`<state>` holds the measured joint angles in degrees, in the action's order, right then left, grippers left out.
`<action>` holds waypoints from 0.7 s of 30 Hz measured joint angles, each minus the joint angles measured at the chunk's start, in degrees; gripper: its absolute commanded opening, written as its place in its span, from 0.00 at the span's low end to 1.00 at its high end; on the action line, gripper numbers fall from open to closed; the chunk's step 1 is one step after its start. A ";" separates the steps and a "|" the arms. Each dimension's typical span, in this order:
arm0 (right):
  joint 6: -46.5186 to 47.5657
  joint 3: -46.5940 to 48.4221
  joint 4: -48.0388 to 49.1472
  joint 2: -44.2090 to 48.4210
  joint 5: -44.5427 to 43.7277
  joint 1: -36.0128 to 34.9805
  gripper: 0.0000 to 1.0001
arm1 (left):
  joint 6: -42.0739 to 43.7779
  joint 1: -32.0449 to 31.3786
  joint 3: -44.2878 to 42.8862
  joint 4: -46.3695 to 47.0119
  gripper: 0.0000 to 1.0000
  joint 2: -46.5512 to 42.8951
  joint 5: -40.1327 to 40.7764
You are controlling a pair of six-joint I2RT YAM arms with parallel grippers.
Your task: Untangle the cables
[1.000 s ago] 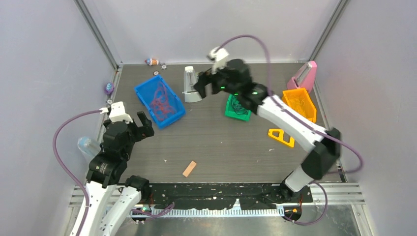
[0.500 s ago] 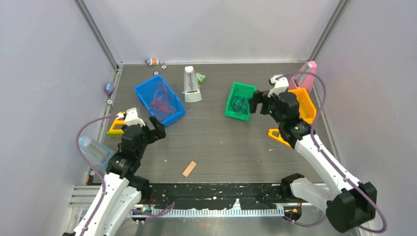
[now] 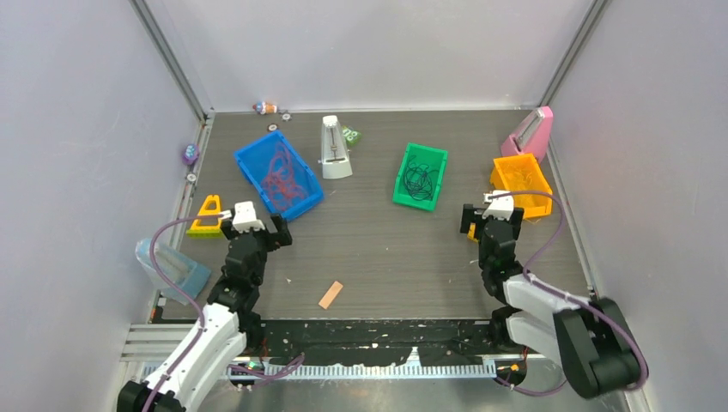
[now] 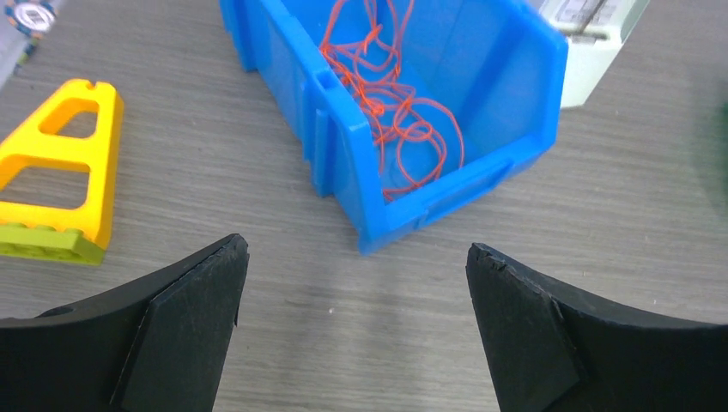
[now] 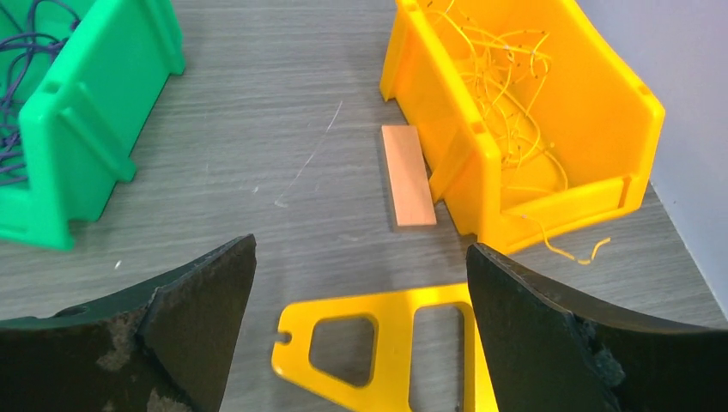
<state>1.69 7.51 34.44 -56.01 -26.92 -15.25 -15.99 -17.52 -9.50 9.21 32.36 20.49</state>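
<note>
The cables lie in three bins. Red cables (image 3: 281, 176) (image 4: 391, 112) are coiled in the blue bin (image 4: 360, 172). Dark purple cables (image 3: 418, 180) (image 5: 17, 51) sit in the green bin (image 5: 77, 129). Orange-yellow cables (image 3: 518, 174) (image 5: 506, 86) fill the orange bin (image 5: 601, 112), and one strand trails over its front lip onto the table. My left gripper (image 3: 256, 230) (image 4: 354, 257) hangs open just in front of the blue bin, holding nothing. My right gripper (image 3: 491, 225) (image 5: 360, 253) is open over the table between the green and orange bins, holding nothing.
A flat yellow triangular frame (image 5: 403, 343) lies right under my right gripper. A tan stick (image 5: 408, 176) rests against the orange bin, another (image 3: 330, 294) lies near the front. A yellow-green block (image 3: 208, 216) (image 4: 56, 184), white metronome (image 3: 333, 148), pink one (image 3: 530, 133) and clear tub (image 3: 167, 266) stand around.
The right arm has swung from the back centre by the white metronome to the right and down toward the near edge. The left arm has folded in and shifted right. Both grippers stayed open.
</note>
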 measured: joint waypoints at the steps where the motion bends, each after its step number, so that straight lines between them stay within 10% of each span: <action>1: 0.76 0.00 3.89 -3.23 -0.61 0.02 0.98 | 0.48 0.00 0.31 1.53 1.00 0.33 0.48; 10: 3.43 1.90 24.06 -21.77 5.86 8.11 0.93 | 4.52 0.00 2.16 13.64 1.00 3.37 4.37; 21: 2.23 2.38 27.76 -22.47 8.68 9.64 0.95 | 8.44 0.04 2.12 15.67 1.00 4.94 7.96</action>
<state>3.92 9.89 62.19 -78.48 -18.24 -5.61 -7.55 -17.47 -7.38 24.88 37.30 28.45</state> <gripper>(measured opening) 0.952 0.994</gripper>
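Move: The red cable lies in the blue bin, about 20 cm ahead of the left hand, 2 cm to its right and 10 below; the yellow stand is some 7 cm ahead and 19 to the left. From the right hand that cable is about 16 cm ahead and 62 to the left. Nearer the right hand, the orange bin's middle is roughly 12 cm ahead and 11 right, the wooden block 8 ahead and 4 right. Towards the orange bin with the yellow cable the empty right hand glides about 4.5 cm forward, drifting some 2.5 cm right, and eases to a stop with its fingers tipping up slightly. The left hand first rises about 2 cm, edging forward, then shifts some 2 cm left, its fingers tipping up and turning slightly counter-clockwise. Both grippers stay wide open and touch nothing. ##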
